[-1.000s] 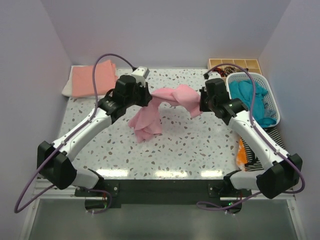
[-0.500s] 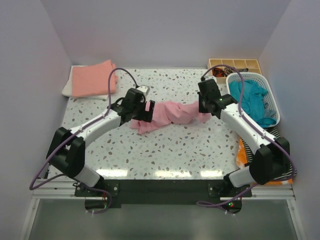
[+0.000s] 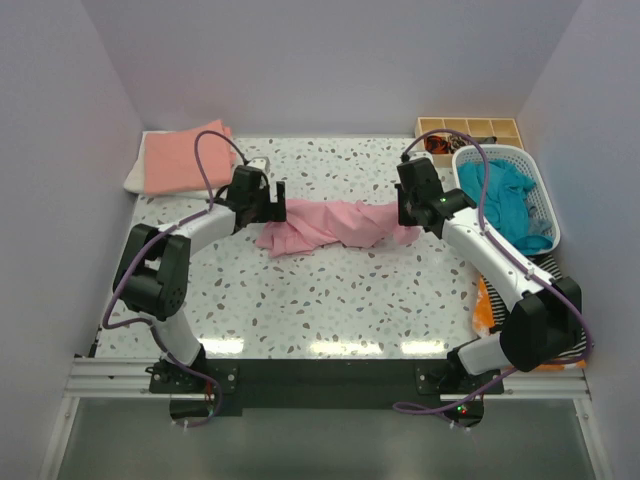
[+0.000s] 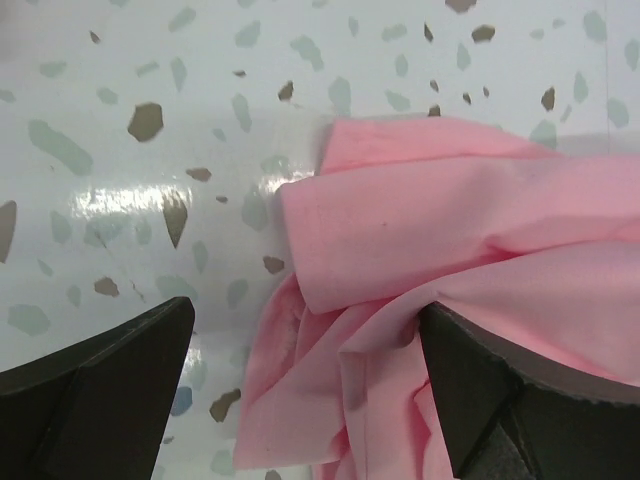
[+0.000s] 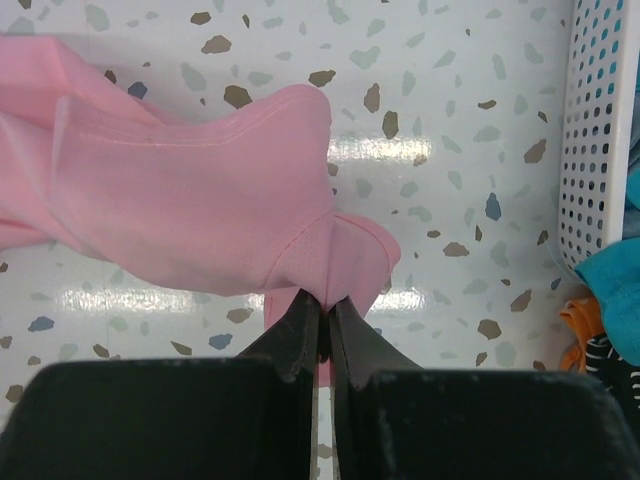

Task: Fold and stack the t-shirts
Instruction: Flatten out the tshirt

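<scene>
A light pink t-shirt lies bunched in a long strip across the middle of the speckled table. My left gripper sits at its left end, open, with its dark fingers spread either side of the crumpled pink fabric and not gripping it. My right gripper is at the strip's right end. There it is shut, pinching a fold of the pink t-shirt well above the table. A folded salmon-orange t-shirt lies on a white one at the back left.
A white perforated basket at the right holds a teal t-shirt; its wall is close to my right gripper. A wooden compartment tray stands behind it. Orange and striped cloth hangs at the table's right edge.
Both arms came down and the pink t-shirt went from hanging between them to lying on the table. My left gripper opened, let go of it, and drew back to the left.
</scene>
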Controlling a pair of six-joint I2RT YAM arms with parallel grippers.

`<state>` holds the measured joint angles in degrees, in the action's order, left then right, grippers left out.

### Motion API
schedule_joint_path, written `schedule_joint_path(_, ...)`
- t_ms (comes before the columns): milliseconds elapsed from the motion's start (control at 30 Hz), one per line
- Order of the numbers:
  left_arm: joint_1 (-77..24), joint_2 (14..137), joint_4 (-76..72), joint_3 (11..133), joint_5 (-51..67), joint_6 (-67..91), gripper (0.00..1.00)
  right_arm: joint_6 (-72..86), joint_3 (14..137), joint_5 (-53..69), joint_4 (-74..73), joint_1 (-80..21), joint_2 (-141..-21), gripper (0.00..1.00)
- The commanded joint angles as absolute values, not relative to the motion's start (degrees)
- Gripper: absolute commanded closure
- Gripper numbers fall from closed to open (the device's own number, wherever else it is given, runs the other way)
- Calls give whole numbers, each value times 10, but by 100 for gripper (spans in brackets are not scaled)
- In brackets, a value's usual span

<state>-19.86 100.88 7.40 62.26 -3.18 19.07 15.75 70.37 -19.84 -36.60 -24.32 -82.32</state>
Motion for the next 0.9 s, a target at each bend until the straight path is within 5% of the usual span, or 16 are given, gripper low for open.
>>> schedule_joint_path(0,-177,990,-40,631,-3,215,0,145,708,-193,-366,-243,-821,100)
schedule_joint_path(300,-119,993,-191,577,186,297,0,144,710,-198,-366,-243,-826,100)
schedule_joint_path(867,-109,1158,-193,657,208,302,0,139,712,-204,-368,-242,-838,100)
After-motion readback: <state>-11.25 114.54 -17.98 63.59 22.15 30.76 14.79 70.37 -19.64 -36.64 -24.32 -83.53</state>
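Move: The flap at the far-left end of the pink t-shirt lies some 5 cm ahead of the left hand, about 3 cm to its right and 2 cm below. From the left hand, the bunched middle of the t-shirt is about 14 cm right and 3 cm back; the folded coral shirt is some 17 cm left and 9 cm ahead. From the right hand, the flap is roughly 23 cm left, 8 cm ahead and 11 cm lower. Forward about 6 cm and a little to its right, the left hand first lifts some 3 cm, then sinks back down over the t-shirt's far-left flap, rolling some 25 degrees so its left side drops. The wide-open fingers end astride the flap, the left one close by its outer corner. The right hand stays put, still pinching the t-shirt's raised right end. ##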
